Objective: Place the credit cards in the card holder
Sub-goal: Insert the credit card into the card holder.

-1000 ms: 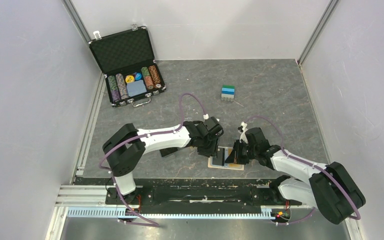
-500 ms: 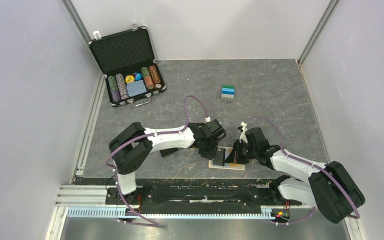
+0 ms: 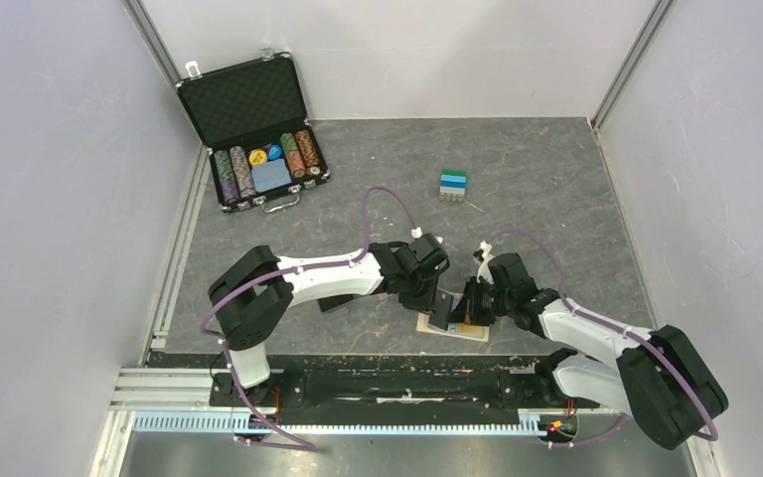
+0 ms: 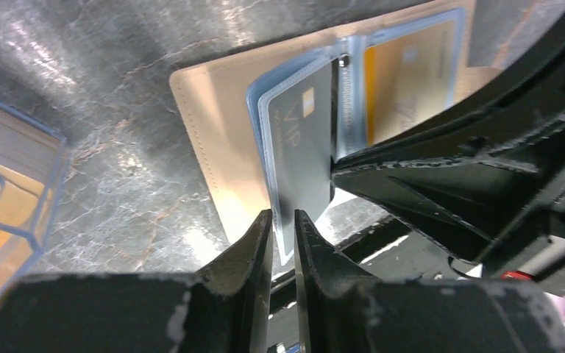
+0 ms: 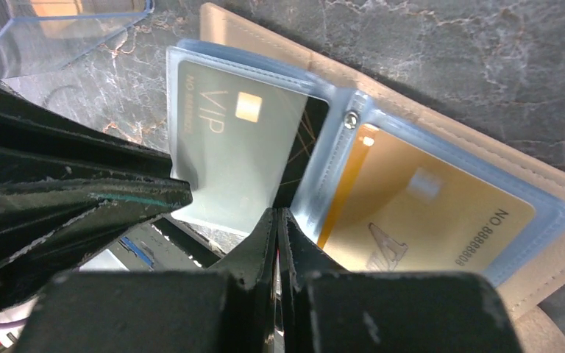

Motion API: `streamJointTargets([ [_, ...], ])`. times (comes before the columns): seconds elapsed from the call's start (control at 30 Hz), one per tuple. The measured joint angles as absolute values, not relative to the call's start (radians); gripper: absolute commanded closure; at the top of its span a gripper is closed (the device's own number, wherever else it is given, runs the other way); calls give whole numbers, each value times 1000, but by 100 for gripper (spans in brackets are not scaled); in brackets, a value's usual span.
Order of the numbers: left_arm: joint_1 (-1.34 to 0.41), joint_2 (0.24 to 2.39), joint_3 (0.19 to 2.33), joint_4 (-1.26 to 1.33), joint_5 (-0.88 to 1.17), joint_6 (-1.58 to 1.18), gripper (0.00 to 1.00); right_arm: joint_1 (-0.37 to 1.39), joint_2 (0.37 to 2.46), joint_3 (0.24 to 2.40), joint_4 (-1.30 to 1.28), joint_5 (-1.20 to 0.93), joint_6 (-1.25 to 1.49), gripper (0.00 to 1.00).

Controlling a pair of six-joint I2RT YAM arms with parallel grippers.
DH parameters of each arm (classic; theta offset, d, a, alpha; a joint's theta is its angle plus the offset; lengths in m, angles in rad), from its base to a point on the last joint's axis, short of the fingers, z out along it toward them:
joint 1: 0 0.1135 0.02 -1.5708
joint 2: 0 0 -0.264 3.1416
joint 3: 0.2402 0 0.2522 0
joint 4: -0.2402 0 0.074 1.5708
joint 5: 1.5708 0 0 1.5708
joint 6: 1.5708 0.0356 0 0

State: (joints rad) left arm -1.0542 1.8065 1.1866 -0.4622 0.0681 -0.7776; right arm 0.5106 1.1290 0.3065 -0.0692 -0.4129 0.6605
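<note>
The tan card holder point(image 3: 454, 331) point(image 4: 213, 125) point(image 5: 552, 272) lies open near the table's front edge, its clear sleeves fanned up. One raised sleeve holds a dark grey credit card point(image 4: 305, 154) point(image 5: 228, 154) marked VIP. A gold card point(image 4: 408, 73) point(image 5: 419, 213) sits in the flat sleeve beside it. My left gripper point(image 3: 437, 303) point(image 4: 283, 220) is nearly shut around the lower edge of the dark grey card and its sleeve. From the right, my right gripper point(image 3: 465, 306) point(image 5: 276, 215) is shut, tips at the fold between the sleeves. Whether it pinches plastic I cannot tell.
An open black chip case point(image 3: 258, 129) stands at the back left. A small blue-green block point(image 3: 453, 184) sits mid-table. A clear-lidded box point(image 4: 7, 191) point(image 5: 73, 22) lies left of the holder, under the left arm. The black base rail point(image 3: 358, 383) runs just in front of the holder.
My left gripper's jaws have narrowed onto the card's edge and the arm has shifted slightly right toward the holder. The right gripper has stayed shut in place.
</note>
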Motion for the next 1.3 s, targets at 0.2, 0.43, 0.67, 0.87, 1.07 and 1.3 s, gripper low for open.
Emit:
streamJointTargets([
  [0.2,-1059,1785,1187,-423,90,-781,79,511,1085,333,-112,-408,660,92],
  [0.43,-1063,1790,1205,-436,104,-786,71,511,1042,408,-221,-343,629,83],
  [0.67,-1085,1842,1323,-543,49,-779,70,511,983,431,-335,-257,592,80],
  [0.87,-1112,1885,1375,-582,32,-768,70,511,956,470,-422,-195,570,80],
  [1.07,-1125,1905,1378,-541,74,-770,58,511,889,554,-535,-78,553,78],
  [1.3,-1141,1906,1368,-374,173,-799,43,511,799,679,-624,77,545,71],
])
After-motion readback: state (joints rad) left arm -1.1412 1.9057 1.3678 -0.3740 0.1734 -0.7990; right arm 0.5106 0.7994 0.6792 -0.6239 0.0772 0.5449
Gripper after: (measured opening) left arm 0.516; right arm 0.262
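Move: The left hand still has the outer edge of the raised clear leaf holding the black VIP card. The VIP card's middle is about 2 cm ahead and 3 cm right of it, 1 cm lower; the gold card it is to be folded over lies some 10 cm right, 1 cm ahead and 3 cm below. The clear card box is roughly 12 cm left and 3 cm ahead. From the right hand, the gold card lies about 4 cm right and 1 cm ahead, the VIP card 3 cm left and 2 cm ahead. Keeping the leaf's outer edge between its fingers at first, the left hand carries it right across the holder's spine towards the gold card, rising a couple of centimetres, dipping slightly, then opening wider and sweeping on right, up and a little back, about 8 cm rightward altogether. The right hand comes free beside the spine, its shut fingers parting slightly, and withdraws some 12 cm up, 7 cm right and 5 cm forward. ##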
